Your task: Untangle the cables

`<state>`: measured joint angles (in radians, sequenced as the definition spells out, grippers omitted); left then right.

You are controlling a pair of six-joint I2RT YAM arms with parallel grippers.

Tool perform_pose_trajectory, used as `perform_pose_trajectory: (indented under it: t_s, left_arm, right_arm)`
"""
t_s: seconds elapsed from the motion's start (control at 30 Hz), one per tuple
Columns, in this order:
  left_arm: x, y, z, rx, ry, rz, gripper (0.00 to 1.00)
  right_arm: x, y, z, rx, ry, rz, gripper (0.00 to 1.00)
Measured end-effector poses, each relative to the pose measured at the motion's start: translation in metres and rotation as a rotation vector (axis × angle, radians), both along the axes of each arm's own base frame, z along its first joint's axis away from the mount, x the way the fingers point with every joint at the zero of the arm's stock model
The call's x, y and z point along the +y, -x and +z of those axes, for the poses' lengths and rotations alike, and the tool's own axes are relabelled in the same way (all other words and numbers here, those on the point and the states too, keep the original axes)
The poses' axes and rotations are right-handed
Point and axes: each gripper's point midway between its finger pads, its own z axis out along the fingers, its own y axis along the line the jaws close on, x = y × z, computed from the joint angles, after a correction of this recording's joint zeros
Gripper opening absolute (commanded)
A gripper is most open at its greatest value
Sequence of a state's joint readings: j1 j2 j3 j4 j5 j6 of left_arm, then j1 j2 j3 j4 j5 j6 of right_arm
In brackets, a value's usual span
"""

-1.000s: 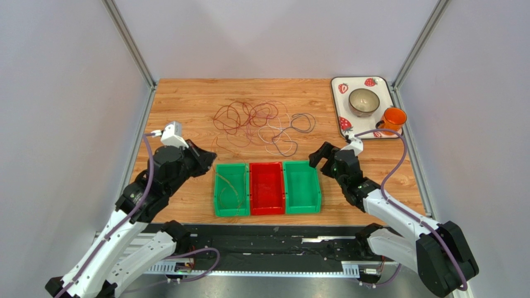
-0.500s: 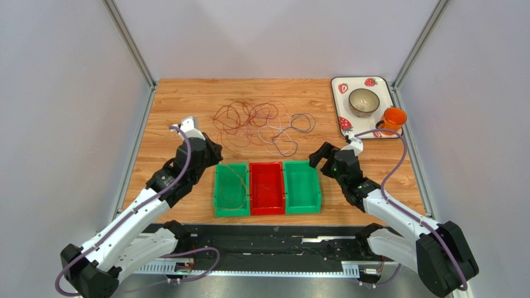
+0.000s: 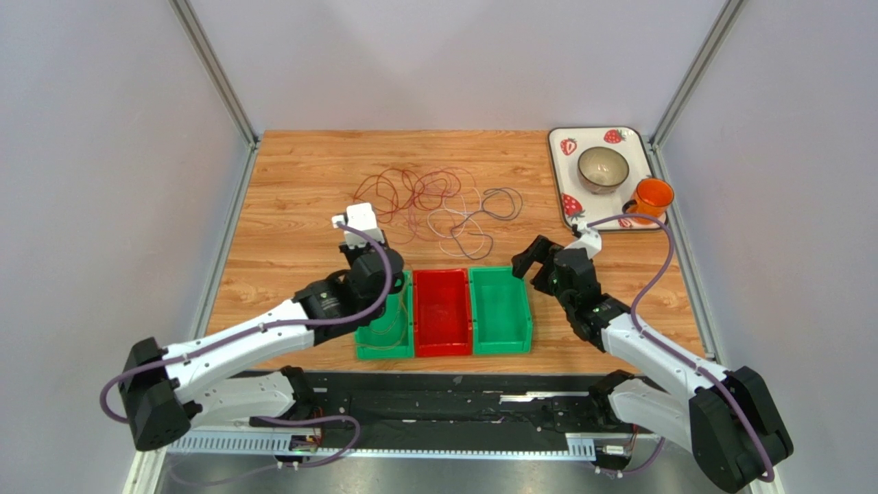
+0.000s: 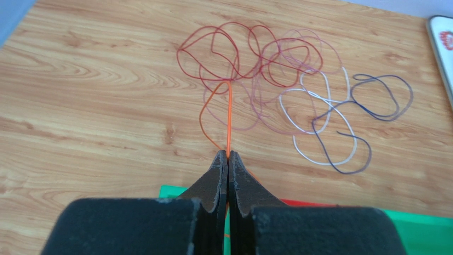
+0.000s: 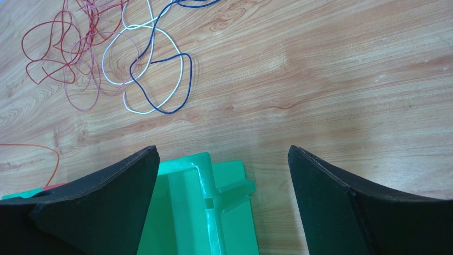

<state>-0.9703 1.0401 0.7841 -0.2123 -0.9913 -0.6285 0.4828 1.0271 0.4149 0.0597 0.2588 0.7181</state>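
Note:
The cables [image 3: 428,201] lie tangled on the wooden table beyond three bins: red loops [image 4: 234,53], pale pink ones, a white loop [image 4: 319,103] and a dark blue strand [image 4: 383,95]. My left gripper [image 3: 379,276] hangs over the far end of the left green bin [image 3: 383,354]. In the left wrist view its jaws [image 4: 228,155] are shut on a thin orange cable [image 4: 229,117] that runs straight up, then bends back down in a loop. My right gripper [image 3: 528,259] is open and empty above the far right corner of the right green bin [image 5: 212,191], with white and blue loops [image 5: 159,79] ahead of it.
A red bin [image 3: 443,352] stands between the left green bin and the right green bin [image 3: 502,348]. A thin strand lies in the left green bin. At the back right a strawberry-patterned tray [image 3: 562,175] holds a bowl [image 3: 603,168], with an orange cup [image 3: 651,196] at its edge.
My left arm has swung right from the table's left side to over the left green bin, its jaws staying shut. The right arm has not moved.

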Motion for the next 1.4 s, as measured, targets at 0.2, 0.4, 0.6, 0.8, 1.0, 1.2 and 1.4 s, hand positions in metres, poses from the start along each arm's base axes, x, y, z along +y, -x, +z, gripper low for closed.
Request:
perform_pose_trajectory:
  t_s: [0.2, 0.4, 0.6, 0.8, 1.0, 1.2, 1.4]
  left_arm:
    - [-0.003, -0.016, -0.009, -0.009, -0.134, 0.126, 0.0]
    - [-0.013, -0.033, -0.007, -0.008, -0.205, 0.253, 0.0]
    - [-0.01, -0.017, -0.036, 0.046, -0.218, 0.311, 0.0]
    - [-0.023, 0.022, -0.063, 0.057, -0.173, 0.309, 0.0]
    - [-0.044, 0.052, -0.078, 0.089, -0.124, 0.253, 0.0]
    - [-0.04, 0.06, -0.056, 0.093, 0.001, 0.255, 0.0]
    - [-0.035, 0.073, -0.032, 0.109, 0.126, 0.224, 0.0]
  right_arm:
    - [0.0, 0.0, 0.0, 0.001, 0.001, 0.0, 0.96]
    - [0.0, -0.001, 0.0, 0.004, 0.002, 0.0, 0.96]
    - [0.0, -0.001, -0.001, 0.004, 0.002, 0.0, 0.96]
    - [0.0, -0.001, -0.002, 0.008, 0.004, 0.001, 0.96]
    - [0.0, -0.001, -0.002, 0.008, 0.004, 0.0, 0.96]
    - [0.0, -0.001, -0.002, 0.008, 0.004, 0.001, 0.96]
    - [0.0, -0.001, -0.002, 0.009, 0.004, 0.001, 0.96]
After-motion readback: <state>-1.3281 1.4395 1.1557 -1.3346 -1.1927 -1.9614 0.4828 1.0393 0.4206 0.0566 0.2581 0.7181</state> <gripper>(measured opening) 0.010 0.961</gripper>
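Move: The left hand already pinches the orange cable high over the far edge of the left green bin. That bin's middle lies about 10 cm back, 4 cm to the right and some 19 cm below. The red bin is level with it, 12 cm farther right; from the hand, the red cable tangle is about 16 cm ahead and 8 cm right, and the white cable some 11 cm ahead and 19 cm right, both on the table. From the idle right hand, the left green bin is roughly 31 cm left and 10 cm back. Keeping its pinch on the orange cable, the left hand first reaches about 3 cm forward, then sweeps back roughly 10 cm over the left green bin, drifting a little right towards the red bin and dipping to about 8 cm below its starting height before rising again by some 4 to 5 cm. The wrist swings counter-clockwise by nearly 20 degrees early on and eases back slightly, while its left side first rolls up and then down past level, and the fingers stay shut throughout. ##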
